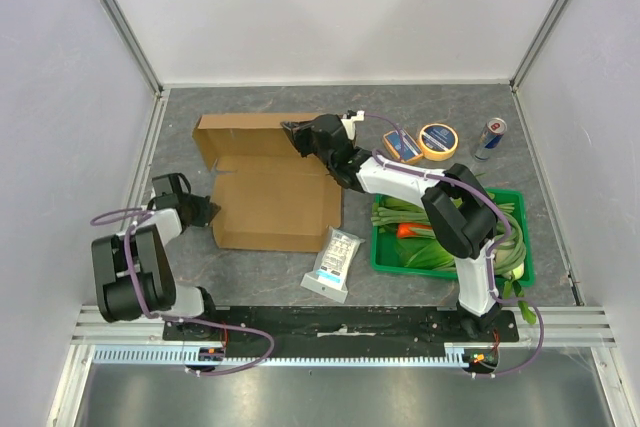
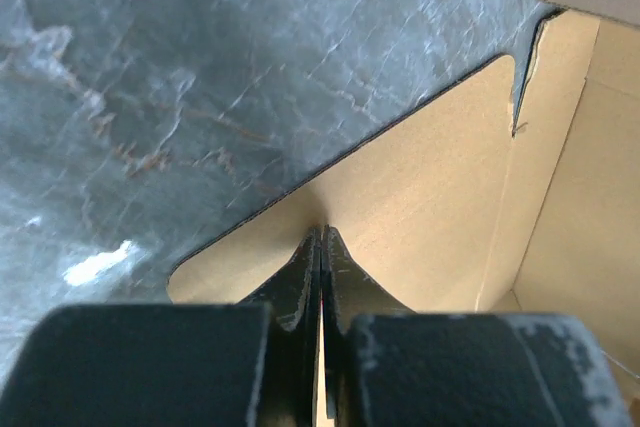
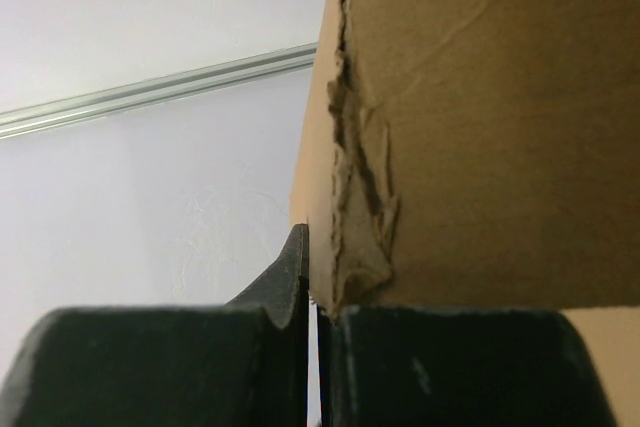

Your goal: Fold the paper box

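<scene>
The paper box point(image 1: 272, 209) is a plain brown cardboard mailer lying open on the grey table, with its back wall point(image 1: 240, 132) raised. My left gripper point(image 1: 206, 211) is at the box's left edge, shut on a side flap point(image 2: 420, 187). A thin sliver of card shows between its fingers point(image 2: 300, 277). My right gripper point(image 1: 296, 134) reaches over to the back wall's right end and is shut on that wall's edge. In the right wrist view, the torn cardboard point(image 3: 480, 117) fills the right half and covers one finger. The other finger point(image 3: 292, 272) presses against it.
A white-and-blue plastic packet point(image 1: 335, 264) lies just right of the box's front corner. A green crate point(image 1: 440, 274) of vegetables stands at the right. Behind it are a yellow tape roll point(image 1: 438, 140), a small blue-and-orange item point(image 1: 402, 146) and a can point(image 1: 489, 138).
</scene>
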Controlling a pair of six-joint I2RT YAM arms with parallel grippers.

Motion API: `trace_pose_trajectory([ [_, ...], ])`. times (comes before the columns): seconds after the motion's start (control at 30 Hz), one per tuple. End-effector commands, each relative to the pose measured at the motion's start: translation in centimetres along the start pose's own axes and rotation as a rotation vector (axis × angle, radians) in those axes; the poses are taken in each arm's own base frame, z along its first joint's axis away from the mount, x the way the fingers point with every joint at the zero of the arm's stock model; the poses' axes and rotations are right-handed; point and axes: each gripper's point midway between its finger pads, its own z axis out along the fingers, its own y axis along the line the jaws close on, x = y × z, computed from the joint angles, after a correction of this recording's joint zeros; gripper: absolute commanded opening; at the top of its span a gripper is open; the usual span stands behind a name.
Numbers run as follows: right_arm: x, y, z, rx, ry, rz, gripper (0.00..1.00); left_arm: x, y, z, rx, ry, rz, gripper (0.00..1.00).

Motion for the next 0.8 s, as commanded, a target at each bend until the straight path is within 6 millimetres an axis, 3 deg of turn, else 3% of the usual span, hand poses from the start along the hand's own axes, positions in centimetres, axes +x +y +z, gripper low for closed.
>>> trace_pose_trajectory([
  [0.0,-0.3,-0.5,-0.2,-0.007,-0.002,-0.026,0.0,-1.4,0.6,1.7,-0.092,0.005,-0.098,0.02],
  [0.13,-0.3,-1.0,-0.4,0.0,0.007,-0.043,0.0,-2.4,-0.9,1.8,-0.048,-0.003,-0.05,0.02],
  [0.2,-0.4,-1.0,-0.4,-0.002,0.008,-0.042,0.0,-3.4,-2.5,1.3,0.028,-0.043,0.036,0.1],
  [0.23,-0.3,-1.2,-0.3,0.001,0.013,-0.044,0.0,-3.7,-3.7,0.5,0.086,-0.058,0.072,0.16],
  [0.27,-0.3,-1.2,-0.3,0.001,0.014,-0.042,0.0,-4.0,-4.9,0.0,0.144,-0.078,0.108,0.3],
  [0.4,-0.3,-1.2,0.1,0.007,0.02,-0.022,0.0,-5.0,-8.3,-2.1,0.29,-0.148,0.285,0.57],
  [0.67,-1.2,-0.6,0.9,0.023,0.011,0.017,0.0,-7.6,-11.8,-5.1,0.381,-0.339,0.464,0.71],
  [0.77,-1.2,-0.2,1.2,0.018,0.016,0.031,0.0,-8.5,-13.0,-5.4,0.381,-0.401,0.53,0.72],
])
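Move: The box's left side flap hangs off the lid's left end, about 13 cm ahead of the left hand, 1 cm to its left and 9 cm up. The base panel's middle lies level with that hand, about 16 cm to its right and 2 cm below; the lid panel is some 18 cm ahead, 10 cm right and 15 cm up. From the right hand, the side flap is about 19 cm left, 3 cm back and 7 cm lower. Left hand moves forward, then also rises about 9 cm towards the side flap, opening wide; right keeps the lid edge. ##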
